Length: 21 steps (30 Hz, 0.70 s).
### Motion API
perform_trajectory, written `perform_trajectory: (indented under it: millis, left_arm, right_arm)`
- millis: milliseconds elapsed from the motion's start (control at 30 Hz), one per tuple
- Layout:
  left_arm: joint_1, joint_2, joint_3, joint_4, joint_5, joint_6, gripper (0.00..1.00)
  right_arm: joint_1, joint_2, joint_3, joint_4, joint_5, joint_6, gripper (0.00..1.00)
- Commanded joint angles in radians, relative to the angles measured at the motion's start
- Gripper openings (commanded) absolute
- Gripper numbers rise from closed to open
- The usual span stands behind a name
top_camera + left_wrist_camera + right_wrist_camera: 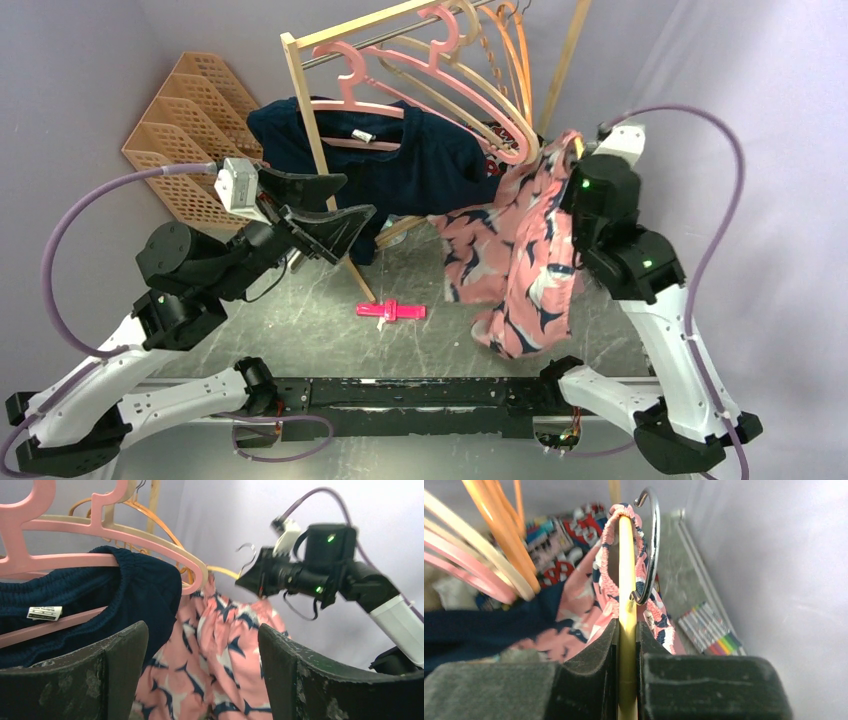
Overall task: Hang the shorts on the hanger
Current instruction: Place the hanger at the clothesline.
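Observation:
The salmon-pink shorts (pixel 520 260) with navy and white shapes hang in the air at centre right. Their elastic waistband (pixel 609 545) is looped over the arm of the pale yellow hanger (pixel 626 570), beside its silver hook (pixel 653 540). My right gripper (pixel 627 625) is shut on the hanger's yellow bar and holds it up. In the left wrist view the hanger (pixel 222 571) pokes out of the right gripper (pixel 245 582) above the shorts (pixel 215 655). My left gripper (pixel 201 630) is open with nothing in it, a short way from the shorts, which show between its fingers. From above, the left gripper (pixel 335 215) is left of the shorts.
A wooden clothes rack (pixel 320 150) carries pink hangers (pixel 400 80), orange and beige ones, and a navy garment (pixel 420 160). A pink clip (pixel 390 310) lies on the table. Orange lattice organisers (pixel 190 130) stand at back left. A marker pack (pixel 711 630) lies by the right wall.

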Motion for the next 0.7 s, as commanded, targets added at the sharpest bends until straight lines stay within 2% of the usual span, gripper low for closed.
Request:
perform_trajectory:
  millis: [0,133,333,467,567,667]
  left_arm:
    - [0.004,-0.021,0.003,-0.019,-0.006,-0.01,0.84]
    - [0.004,-0.029,0.002,-0.025,-0.012,-0.006,0.84]
    - [0.004,-0.029,-0.016,-0.018,-0.019,-0.015,0.84]
    - [0.004,-0.019,0.005,-0.041,-0.034,-0.013,0.84]
    - [0.004,-0.011,0.02,-0.047,-0.045,-0.006,0.84]
    - [0.004,-0.002,0.018,-0.025,-0.05,-0.006,0.84]
  right_arm:
    - [-0.009,0.029,0.265,0.042,0.113,-0.095,0.0]
    - [-0.004,0.078,0.445,-0.01,0.124,-0.149,0.0]
    - [-0.001,0.034,0.275,-0.058,0.107,-0.086,0.0]
    - [-0.001,-0.008,0.311,-0.057,0.08,-0.096,0.0]
    - [-0.001,-0.007,0.349,-0.087,-0.015,-0.087,0.0]
    - [-0.001,-0.009,0.274,-0.115,-0.167,-0.066,0.0]
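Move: Ahead and to the left of the right hand, which already holds the yellow hanger with the shorts on it, is the open stretch of the clothesline rod: roughly 10 cm ahead, 28 cm left and 18 cm above. The empty pink hanger is about 20 cm left, 8 cm ahead and 5 cm higher; the navy shorts are some 30 cm left, level ahead and 5 cm lower. From the left hand that rod stretch is about 22 cm ahead, 8 cm right and 8 cm up. Jerking the yellow hanger and shorts upward, the right hand rises quickly about 13 cm, drawing slightly back and right while its fingers tip up some 15 degrees; it then sinks back about 5 cm, and most of that tilt eases out. The fingers keep their pinch on the hanger throughout, right of the hanging clothes. ##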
